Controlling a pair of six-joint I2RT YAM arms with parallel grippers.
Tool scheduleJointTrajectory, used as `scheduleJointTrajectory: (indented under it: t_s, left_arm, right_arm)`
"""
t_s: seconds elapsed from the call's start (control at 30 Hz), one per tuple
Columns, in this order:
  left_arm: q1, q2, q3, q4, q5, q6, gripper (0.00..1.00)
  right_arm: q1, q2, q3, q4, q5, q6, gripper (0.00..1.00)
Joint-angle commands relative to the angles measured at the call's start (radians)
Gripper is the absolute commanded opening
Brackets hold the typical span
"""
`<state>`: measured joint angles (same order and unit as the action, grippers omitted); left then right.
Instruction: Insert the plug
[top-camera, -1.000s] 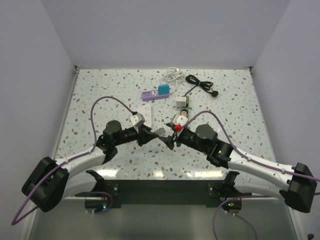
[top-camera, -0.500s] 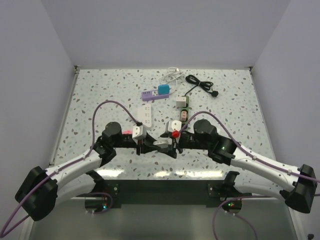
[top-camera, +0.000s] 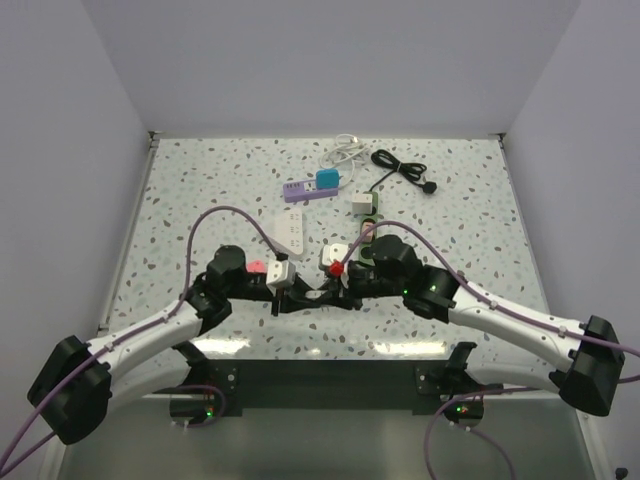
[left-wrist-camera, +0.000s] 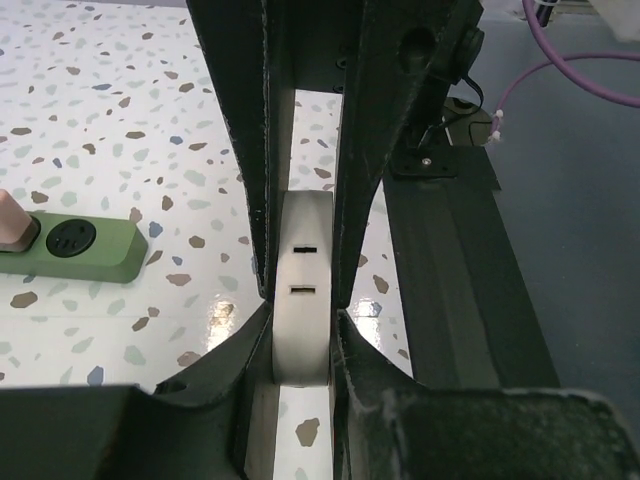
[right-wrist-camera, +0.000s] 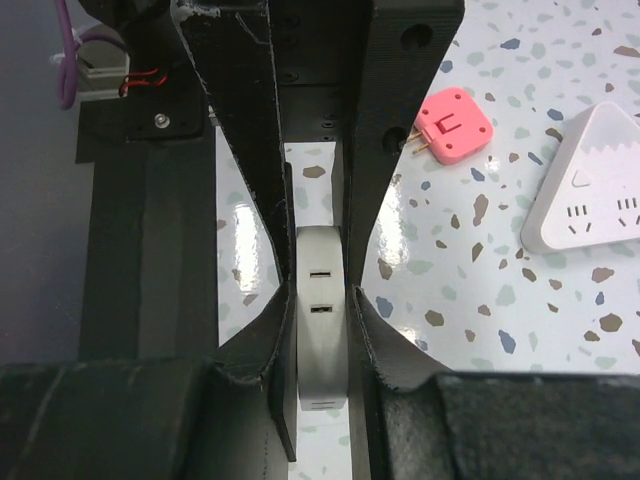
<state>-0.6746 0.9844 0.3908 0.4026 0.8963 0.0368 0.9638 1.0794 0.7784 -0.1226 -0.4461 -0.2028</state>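
Observation:
A flat grey adapter (left-wrist-camera: 303, 290) (right-wrist-camera: 322, 300) with two slots on its narrow edge hangs well above the table near its front edge, between the two arms (top-camera: 314, 294). My left gripper (left-wrist-camera: 303, 335) (top-camera: 300, 297) is shut on it from the left. My right gripper (right-wrist-camera: 322, 330) (top-camera: 332, 294) is shut on the same adapter from the right, and the two pairs of fingers meet nose to nose. A pink plug (right-wrist-camera: 450, 125) (top-camera: 255, 268) with two brass prongs lies loose on the table beside the left wrist.
A white power strip (top-camera: 290, 230) (right-wrist-camera: 590, 190) lies behind the grippers. A green strip (top-camera: 368, 228) (left-wrist-camera: 75, 245) sits by the right arm, with a white cube (top-camera: 362, 202) behind it. Farther back are a purple strip (top-camera: 300, 190), a blue adapter (top-camera: 329, 180), a white cable (top-camera: 345, 150) and a black cable (top-camera: 405, 170).
The two grippers came together near the front edge. The right gripper, open before, has shut on the grey adapter that the left gripper was holding.

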Motion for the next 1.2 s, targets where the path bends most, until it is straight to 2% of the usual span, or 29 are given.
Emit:
scheduleJointTrajectory:
  t_s: [0.0, 0.03, 0.1, 0.13, 0.17, 0.37, 0.57, 0.7, 0.93, 1.17]
  left_arm:
    - [-0.002, -0.030, 0.037, 0.028, -0.091, -0.008, 0.15]
    - [-0.002, -0.042, 0.033, 0.030, -0.111, -0.011, 0.29]
    - [-0.002, -0.062, 0.017, 0.050, -0.120, -0.018, 0.41]
    - [-0.002, -0.069, 0.011, 0.061, -0.129, -0.021, 0.56]
    - [-0.002, -0.075, 0.003, 0.071, -0.137, -0.025, 0.62]
    - [-0.002, -0.113, -0.039, 0.149, -0.217, -0.070, 0.81]
    - [-0.002, -0.116, -0.095, 0.304, -0.185, -0.143, 0.86]
    - [-0.002, -0.109, -0.121, 0.467, -0.122, -0.224, 0.86]
    - [-0.002, -0.033, -0.116, 0.611, -0.117, -0.281, 0.87]
    - [-0.002, 0.040, -0.104, 0.728, -0.117, -0.318, 0.87]
  right_arm:
    - [-0.002, -0.001, 0.045, 0.008, 0.066, 0.012, 0.00]
    - [-0.010, -0.009, 0.045, 0.011, 0.107, 0.019, 0.00]
    - [-0.025, -0.044, 0.041, 0.035, 0.167, 0.048, 0.00]
    - [-0.045, -0.061, 0.038, 0.043, 0.191, 0.074, 0.00]
    - [-0.059, -0.081, 0.032, 0.052, 0.231, 0.086, 0.00]
    - [-0.142, -0.217, -0.034, 0.179, 0.314, 0.195, 0.00]
    - [-0.142, -0.251, -0.082, 0.305, 0.268, 0.319, 0.00]
    - [-0.143, -0.219, -0.077, 0.357, 0.143, 0.353, 0.00]
    - [-0.142, -0.179, -0.094, 0.437, 0.000, 0.393, 0.00]
    - [-0.142, -0.171, -0.102, 0.471, -0.060, 0.419, 0.00]
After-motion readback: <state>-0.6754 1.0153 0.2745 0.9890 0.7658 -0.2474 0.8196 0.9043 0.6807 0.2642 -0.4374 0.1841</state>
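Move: The white plug sits between both grippers, at the left fingertips and at the right ones, roughly 16 cm above the table. From the right hand the green power strip's middle lies about 26 cm ahead and 15 cm to the right, with the white adapter cube at its far end, 32 cm ahead and 13 cm right. The white triangular strip is some 25 cm ahead and 9 cm left; the pink plug is about 13 cm ahead and 18 cm left. Open the left fingers wide to release the plug, keep the right grip on it, and draw it clear with the right hand: up about 9 cm, forward and to the right, swinging clockwise. Then ease the right hand part of the way back and left while its fingers tip upward, some 25 degrees in all. Lift the empty left hand about 5 cm, fingers tipping up. ##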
